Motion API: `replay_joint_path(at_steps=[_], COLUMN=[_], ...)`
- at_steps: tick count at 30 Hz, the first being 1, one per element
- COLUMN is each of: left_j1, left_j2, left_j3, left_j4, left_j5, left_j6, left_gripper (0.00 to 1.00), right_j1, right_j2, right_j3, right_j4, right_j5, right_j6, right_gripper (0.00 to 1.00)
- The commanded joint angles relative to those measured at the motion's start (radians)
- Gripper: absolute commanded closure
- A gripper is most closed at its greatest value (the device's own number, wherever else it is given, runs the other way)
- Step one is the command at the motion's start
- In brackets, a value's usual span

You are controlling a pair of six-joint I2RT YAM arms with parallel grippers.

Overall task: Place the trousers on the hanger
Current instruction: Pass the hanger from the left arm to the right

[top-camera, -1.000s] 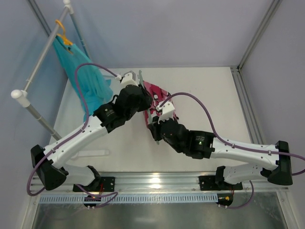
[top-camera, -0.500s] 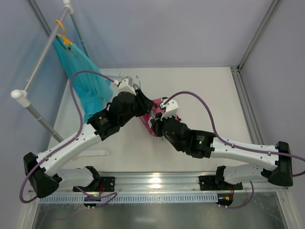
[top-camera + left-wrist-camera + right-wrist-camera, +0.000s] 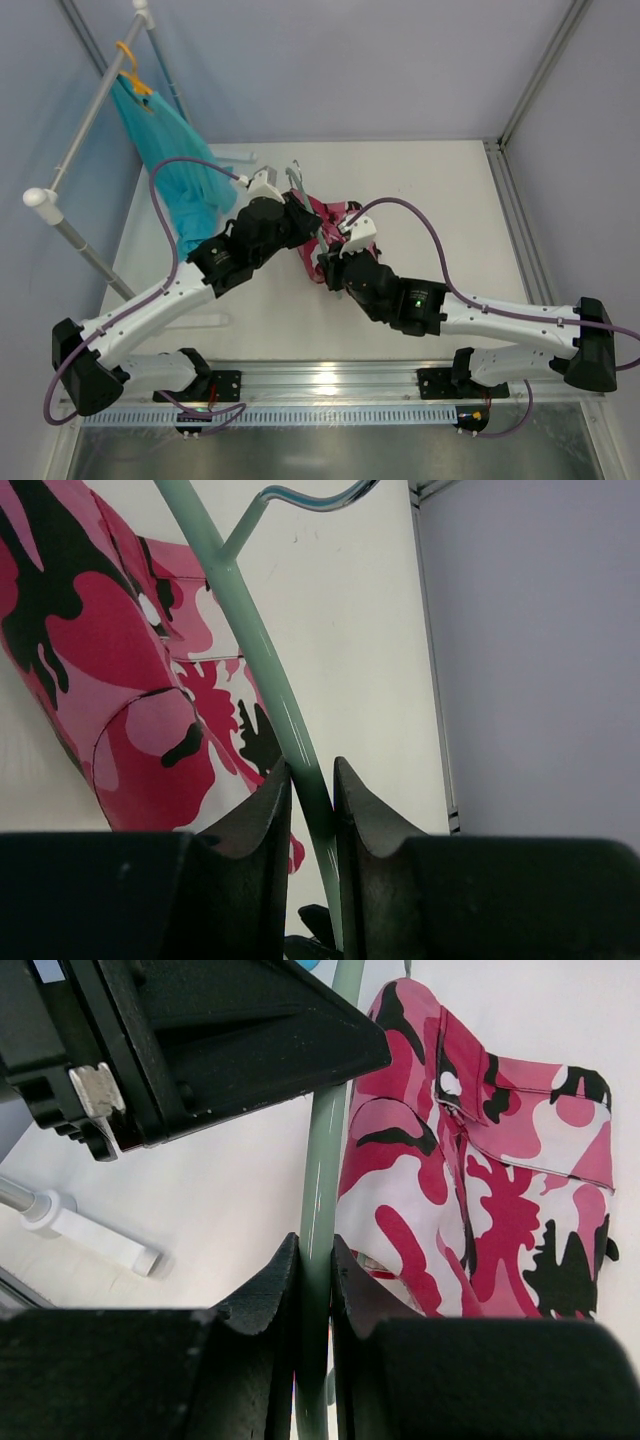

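The trousers (image 3: 331,213), pink camouflage with black and white patches, lie bunched on the white table between the two arms. The hanger (image 3: 297,188), a slim mint-green rod frame, stands slanted just left of them, its metal hook (image 3: 312,500) pointing away. My left gripper (image 3: 304,222) is shut on the hanger's rod (image 3: 262,660), and the trousers (image 3: 120,670) hang to the rod's left in the left wrist view. My right gripper (image 3: 322,264) is shut on the hanger's rod (image 3: 322,1150) lower down, with the trousers (image 3: 480,1190) lying right of it.
A white tube rack (image 3: 70,150) stands at the left, holding a teal garment (image 3: 180,180) on an orange hanger (image 3: 130,62). The rack's foot (image 3: 90,1235) lies on the table by my left arm. A metal frame post (image 3: 515,230) borders the table's right side.
My left arm has shifted its elbow leftward, and its gripper dipped toward the table and came back up along the rod. My right gripper has crept slightly forward, still holding the hanger.
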Motion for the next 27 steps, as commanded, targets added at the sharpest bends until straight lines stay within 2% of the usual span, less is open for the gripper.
replay_joint_path(at_steps=[1,6,9,14,18,22,23,27], left_j1=[-0.005,-0.008,-0.022,-0.053,-0.084,-0.084,-0.084,-0.084], left_j2=[-0.059,-0.13,-0.192,-0.286,-0.376,-0.479,-0.496,-0.564], left_j3=[0.009,-0.038,-0.045,-0.015,-0.046,-0.077,-0.071,-0.037], left_j4=[0.194,0.188,0.107,-0.106,-0.258,-0.336,-0.367,-0.508], left_j5=[0.029,0.011,-0.06,-0.169,-0.261,-0.29,-0.299,-0.358], left_j6=[0.01,-0.001,0.013,0.041,0.016,0.01,0.013,0.024], left_gripper=[1.0,1.0,1.0,1.0,1.0,1.0,1.0,1.0], right_j1=[0.006,0.004,0.006,0.006,0.006,0.006,0.006,-0.002], right_j2=[-0.021,-0.039,-0.039,-0.056,-0.151,-0.203,-0.208,-0.216], right_j3=[0.001,0.011,0.025,0.045,-0.012,0.011,0.019,0.053], right_j4=[0.082,0.074,0.061,-0.016,-0.03,-0.12,-0.14,-0.222], right_j5=[-0.023,-0.04,-0.088,-0.173,-0.124,-0.06,-0.044,0.003], right_j6=[0.012,0.012,0.008,0.032,0.071,0.089,0.098,0.132], right_gripper=[0.96,0.96,0.96,0.83,0.72,0.5,0.39,0.2])
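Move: The green hanger with the pink trousers is pinched by both hands. The clothes rail's middle lies roughly 36 cm left of the left hand, 8 cm farther out and 15 cm up. The trousers' middle sits about 4 cm ahead, 3 cm right and 12 cm below, the hanging blue shirt some 26 cm left and 13 cm ahead at hand height. From the right hand the trousers are about 10 cm ahead, 2 cm right and 9 cm below. The hanger, trousers on it, stays pinched in the left fingers and is carried about 12 cm left and 8 cm back with a little rise, towards the rail, turning some 10 degrees counter-clockwise. The right hand goes along a few centimetres back and left, then opens wide, lets go of the hanger bar and draws off to the right, rising about 4 cm overall. ##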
